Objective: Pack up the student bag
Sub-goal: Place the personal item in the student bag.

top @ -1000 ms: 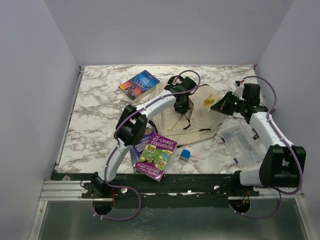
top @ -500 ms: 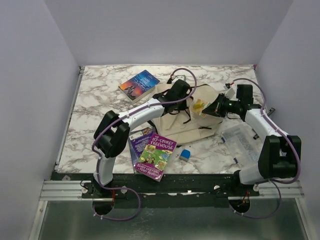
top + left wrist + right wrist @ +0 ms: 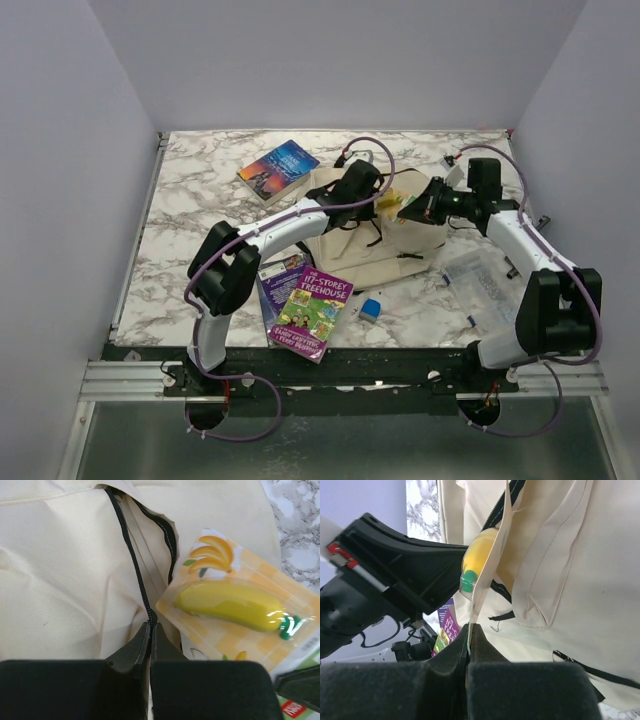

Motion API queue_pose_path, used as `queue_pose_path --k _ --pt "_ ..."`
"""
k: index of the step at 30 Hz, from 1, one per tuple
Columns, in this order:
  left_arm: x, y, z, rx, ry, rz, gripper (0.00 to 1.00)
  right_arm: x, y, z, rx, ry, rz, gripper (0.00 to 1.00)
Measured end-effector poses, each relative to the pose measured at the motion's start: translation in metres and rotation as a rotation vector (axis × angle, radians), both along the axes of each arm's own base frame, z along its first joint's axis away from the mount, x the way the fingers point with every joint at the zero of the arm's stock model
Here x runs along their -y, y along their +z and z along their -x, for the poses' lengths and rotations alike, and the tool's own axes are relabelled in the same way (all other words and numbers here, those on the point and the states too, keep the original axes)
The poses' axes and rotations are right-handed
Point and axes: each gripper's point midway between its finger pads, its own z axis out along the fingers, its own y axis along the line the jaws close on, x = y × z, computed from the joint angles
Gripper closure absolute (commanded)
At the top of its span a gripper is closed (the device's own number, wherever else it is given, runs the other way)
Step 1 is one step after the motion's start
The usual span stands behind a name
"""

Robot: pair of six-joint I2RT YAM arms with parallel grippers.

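The cream student bag (image 3: 372, 256) lies mid-table, its black zipper (image 3: 131, 550) running along the open mouth. My left gripper (image 3: 366, 197) (image 3: 150, 625) is shut on that zipper edge of the bag (image 3: 60, 580). A carded packet (image 3: 390, 203) (image 3: 235, 610) with a yellow banana-shaped piece (image 3: 477, 555) hangs edge-on at the bag's mouth. My right gripper (image 3: 416, 205) (image 3: 469, 626) is shut on the packet's lower edge, right beside the left gripper. In the right wrist view the bag (image 3: 580, 580) fills the right side, and its inside is hidden.
A blue book (image 3: 279, 170) lies at the back left. A purple Treehouse book (image 3: 313, 312) rests on another book (image 3: 279, 273) near the front edge, with a small blue block (image 3: 370, 309) beside it. A clear plastic box (image 3: 486, 287) sits at the right.
My right gripper has carried the packet leftward to the bag's mouth. The left arm shifted a second ago, then held still on the zipper edge.
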Motion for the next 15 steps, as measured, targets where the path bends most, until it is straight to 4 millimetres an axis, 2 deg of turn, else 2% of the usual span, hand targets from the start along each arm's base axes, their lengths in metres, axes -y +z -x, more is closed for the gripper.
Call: queue_pose_path --k 3,9,11,15 --pt "0.000 0.000 0.000 0.005 0.000 -0.002 1.00 -0.008 -0.014 -0.002 -0.033 0.024 0.000 0.99" --pt "-0.001 -0.005 0.000 0.009 -0.001 -0.013 1.00 -0.014 -0.063 -0.004 -0.171 0.046 0.004 0.99" --pt "-0.003 -0.010 0.002 0.006 -0.004 -0.023 1.00 -0.017 -0.069 -0.006 -0.195 0.065 -0.012 1.00" --pt "-0.003 -0.010 0.001 0.012 -0.006 -0.024 1.00 -0.025 -0.079 -0.027 -0.218 0.114 -0.042 0.99"
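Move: Just ahead of the right hand, which already holds the personal item in its card packet, the bag's open mouth lies about 4 cm forward, 4 cm to its left and 8 cm below. The zip edge pinched by the left fingers is some 2 cm ahead, 5 cm left and 4 cm below. The blue block lies roughly 16 cm back, 4 cm left and 16 cm below. From the left hand the mouth is about 2 cm ahead, 2 cm right and 4 cm below. Lowering the packet some 8 cm, the right hand takes its free end down past the held zip edge into the bag's mouth, tipping about 10 degrees further down and then also easing forward and left, around 3 cm each. Its fingers keep their pinch on the green end. The left hand stays, still pinching the zip edge, and sinks about 1 cm. ##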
